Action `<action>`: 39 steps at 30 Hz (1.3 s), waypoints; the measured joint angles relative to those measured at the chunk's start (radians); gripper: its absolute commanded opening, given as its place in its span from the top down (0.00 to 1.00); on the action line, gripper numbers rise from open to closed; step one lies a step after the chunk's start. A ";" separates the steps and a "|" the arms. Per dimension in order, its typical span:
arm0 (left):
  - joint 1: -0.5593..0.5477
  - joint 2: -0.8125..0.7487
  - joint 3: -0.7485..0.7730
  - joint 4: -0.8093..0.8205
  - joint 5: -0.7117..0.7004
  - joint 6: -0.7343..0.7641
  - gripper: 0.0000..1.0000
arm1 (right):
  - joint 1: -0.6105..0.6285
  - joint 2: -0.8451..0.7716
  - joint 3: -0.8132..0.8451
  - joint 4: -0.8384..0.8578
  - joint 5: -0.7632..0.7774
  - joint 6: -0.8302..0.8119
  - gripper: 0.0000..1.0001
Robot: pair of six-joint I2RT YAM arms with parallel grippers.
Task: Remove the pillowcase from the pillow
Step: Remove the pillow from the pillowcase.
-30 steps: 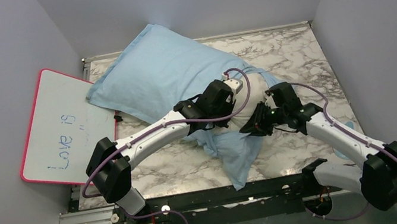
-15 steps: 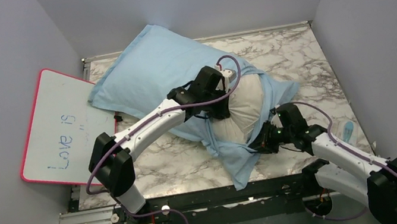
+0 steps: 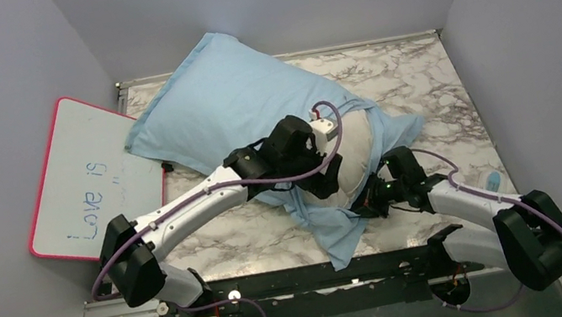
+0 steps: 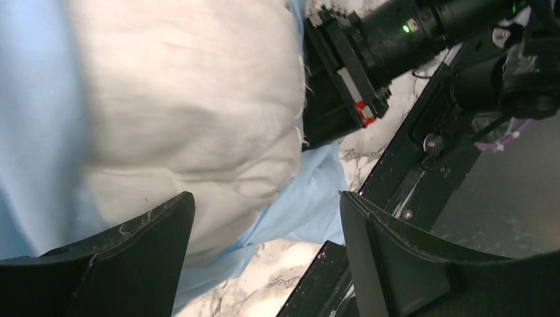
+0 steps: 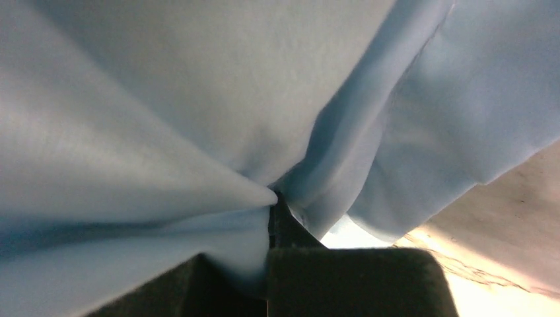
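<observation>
The light blue pillowcase (image 3: pixel 226 99) covers most of the pillow, which lies slanted from the back left toward the middle of the marble table. The off-white pillow (image 3: pixel 350 160) bulges out of the case's open near end. It also shows in the left wrist view (image 4: pixel 191 105). My left gripper (image 3: pixel 333 176) is open above that bare end; its fingers (image 4: pixel 132 264) straddle the pillow and the blue cloth (image 4: pixel 310 205). My right gripper (image 3: pixel 369 200) is shut on a fold of the pillowcase (image 5: pixel 198 132) at the near edge of the opening, low by the table.
A pink-rimmed whiteboard (image 3: pixel 90 184) with writing leans off the table's left edge. Grey walls close in the left, back and right. A small light object (image 3: pixel 492 180) lies on the marble table (image 3: pixel 437 91) near the right edge. A black rail (image 3: pixel 313 277) runs along the front.
My right gripper has pulled the pillowcase edge down toward the near side, baring more white pillow. My left gripper has shifted from beside the opening to over the exposed pillow end.
</observation>
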 measured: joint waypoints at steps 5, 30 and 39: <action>-0.125 -0.016 -0.019 -0.014 -0.150 0.001 0.17 | 0.000 0.002 0.011 -0.010 0.001 0.004 0.98; -0.145 0.296 0.069 0.040 -0.297 -0.034 1.00 | -0.002 -0.120 -0.019 -0.055 0.050 0.018 0.98; 0.017 0.331 0.272 -0.074 -0.029 -0.098 1.00 | -0.007 -0.093 -0.001 0.005 0.050 -0.052 0.97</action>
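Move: The bare middle of the pillow lies about 7 cm ahead of the left hand, 4 cm to its right and 10 cm below. The hem held by the right hand is 6 cm back, 7 cm right and 15 cm down; the pillowcase tail some 11 cm straight back, 18 cm down. From the right hand the pillow is about 13 cm ahead, 3 cm left and 3 cm up. Left fingers sink about 10 cm, pinch the pillow, then lift roughly 6 cm forward; right keeps its hem grip. ##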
